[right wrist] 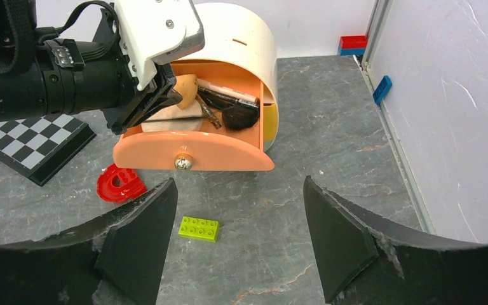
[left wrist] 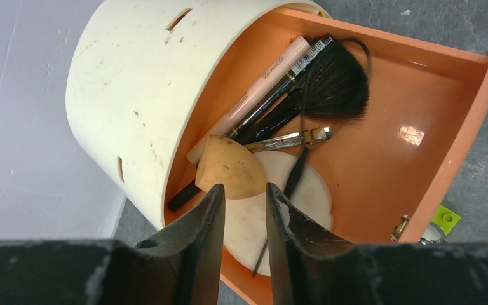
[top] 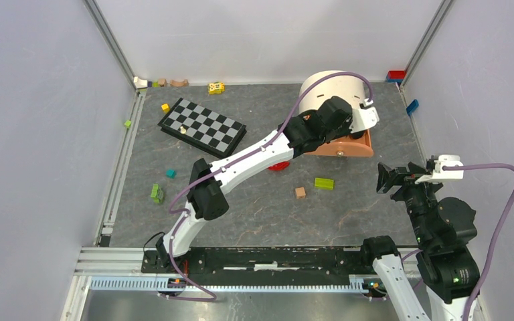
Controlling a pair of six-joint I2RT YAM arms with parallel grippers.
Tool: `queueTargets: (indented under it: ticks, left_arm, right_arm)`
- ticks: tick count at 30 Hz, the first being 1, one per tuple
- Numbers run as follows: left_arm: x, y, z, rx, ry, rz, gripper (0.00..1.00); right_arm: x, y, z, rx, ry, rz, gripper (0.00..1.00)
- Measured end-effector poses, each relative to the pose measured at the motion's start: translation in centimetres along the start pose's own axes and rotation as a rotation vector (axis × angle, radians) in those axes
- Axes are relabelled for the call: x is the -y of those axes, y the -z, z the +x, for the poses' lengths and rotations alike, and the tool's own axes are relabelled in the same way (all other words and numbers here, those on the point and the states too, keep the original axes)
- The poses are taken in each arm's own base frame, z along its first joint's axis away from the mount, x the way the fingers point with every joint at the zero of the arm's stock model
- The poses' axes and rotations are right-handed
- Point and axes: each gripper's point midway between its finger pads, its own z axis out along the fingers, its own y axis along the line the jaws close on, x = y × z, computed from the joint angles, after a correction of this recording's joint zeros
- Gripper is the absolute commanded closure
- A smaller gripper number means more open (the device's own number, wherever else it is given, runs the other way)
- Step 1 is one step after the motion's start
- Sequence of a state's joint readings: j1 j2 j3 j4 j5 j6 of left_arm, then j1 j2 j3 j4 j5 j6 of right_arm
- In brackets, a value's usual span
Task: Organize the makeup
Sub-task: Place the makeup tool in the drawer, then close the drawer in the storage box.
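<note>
A peach drawer (left wrist: 432,127) stands pulled out of a cream round-topped case (left wrist: 127,82). In it lie an orange teardrop sponge (left wrist: 232,168), a pink stick (left wrist: 264,82), a black fan brush (left wrist: 333,79), a black-gold tube (left wrist: 273,101) and a white oval (left wrist: 305,197). My left gripper (left wrist: 244,187) hovers over the drawer, open a little, its tips just short of the sponge with nothing between them. My right gripper (right wrist: 238,190) hangs wide open and empty above the table in front of the drawer (right wrist: 194,152).
A red curved plastic piece (right wrist: 121,185) and a lime brick (right wrist: 198,229) lie before the drawer. A checkerboard (top: 202,126) sits at the back left. Small blocks (top: 300,192) dot the table. Blue and red bricks (right wrist: 381,89) lie by the right wall.
</note>
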State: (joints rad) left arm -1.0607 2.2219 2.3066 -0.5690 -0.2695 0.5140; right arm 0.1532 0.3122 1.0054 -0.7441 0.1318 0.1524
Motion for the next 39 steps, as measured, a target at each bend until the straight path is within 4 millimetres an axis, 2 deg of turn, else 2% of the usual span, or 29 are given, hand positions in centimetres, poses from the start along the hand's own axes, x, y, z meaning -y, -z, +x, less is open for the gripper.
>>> queueTargets:
  ticks: [12,17,19,21,24,28,31,34,39]
  left_arm:
    - [0.0,0.1,-0.1,0.002,0.002,0.000,0.52]
    - [-0.6,1.4,-1.0,0.021,0.030,-0.008,0.51]
    - [-1.3,2.6,-1.8,0.040,0.062,-0.017,0.50]
    - [-2.1,4.3,-2.8,0.062,0.099,-0.027,0.45]
    - [-4.0,7.6,-4.3,0.103,0.177,-0.068,0.42]
    - [-6.3,12.7,-4.4,0.122,0.309,-0.135,0.42]
    - [-7.0,15.0,-2.9,0.100,0.392,-0.162,0.42]
    - [-6.4,16.0,0.2,0.030,0.467,-0.167,0.40]
    - [-4.6,16.2,8.3,-0.156,0.588,-0.189,0.35]
  right_arm:
    - [0.0,-0.3,0.6,-0.015,-0.005,0.001,0.20]
    - [0.0,-0.6,1.4,-0.036,-0.018,0.004,0.20]
    - [-0.1,-0.8,1.7,-0.045,-0.024,0.005,0.20]
    - [-0.1,-1.0,2.1,-0.058,-0.031,0.004,0.20]
    - [-0.4,-1.4,2.8,-0.086,-0.042,-0.005,0.20]
    - [-0.9,-2.1,3.8,-0.130,-0.056,-0.024,0.20]
    - [-1.3,-2.5,4.6,-0.160,-0.065,-0.038,0.19]
    - [-1.6,-2.8,5.4,-0.184,-0.071,-0.051,0.19]
    - [-2.0,-3.4,7.1,-0.243,-0.075,-0.069,0.19]
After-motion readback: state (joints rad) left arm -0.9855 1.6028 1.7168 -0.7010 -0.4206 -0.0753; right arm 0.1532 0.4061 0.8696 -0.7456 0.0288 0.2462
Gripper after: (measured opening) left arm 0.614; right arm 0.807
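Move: The left hand is empty above the open orange drawer, the makeup tool already lying about 10 cm below, some 5 cm right and 1 cm ahead; the sponge lies 3 cm right, 4 cm ahead and 7 cm down, and the red piece 16 cm left, 3 cm back, on the table. From the right hand the tool is roughly 19 cm ahead, 6 cm left, 18 cm down, and the green brick 6 cm ahead, 7 cm left, far below. Left hand, opening wider, arcs up and 18 cm left from the drawer, then sinks; right lowers 7 cm. ##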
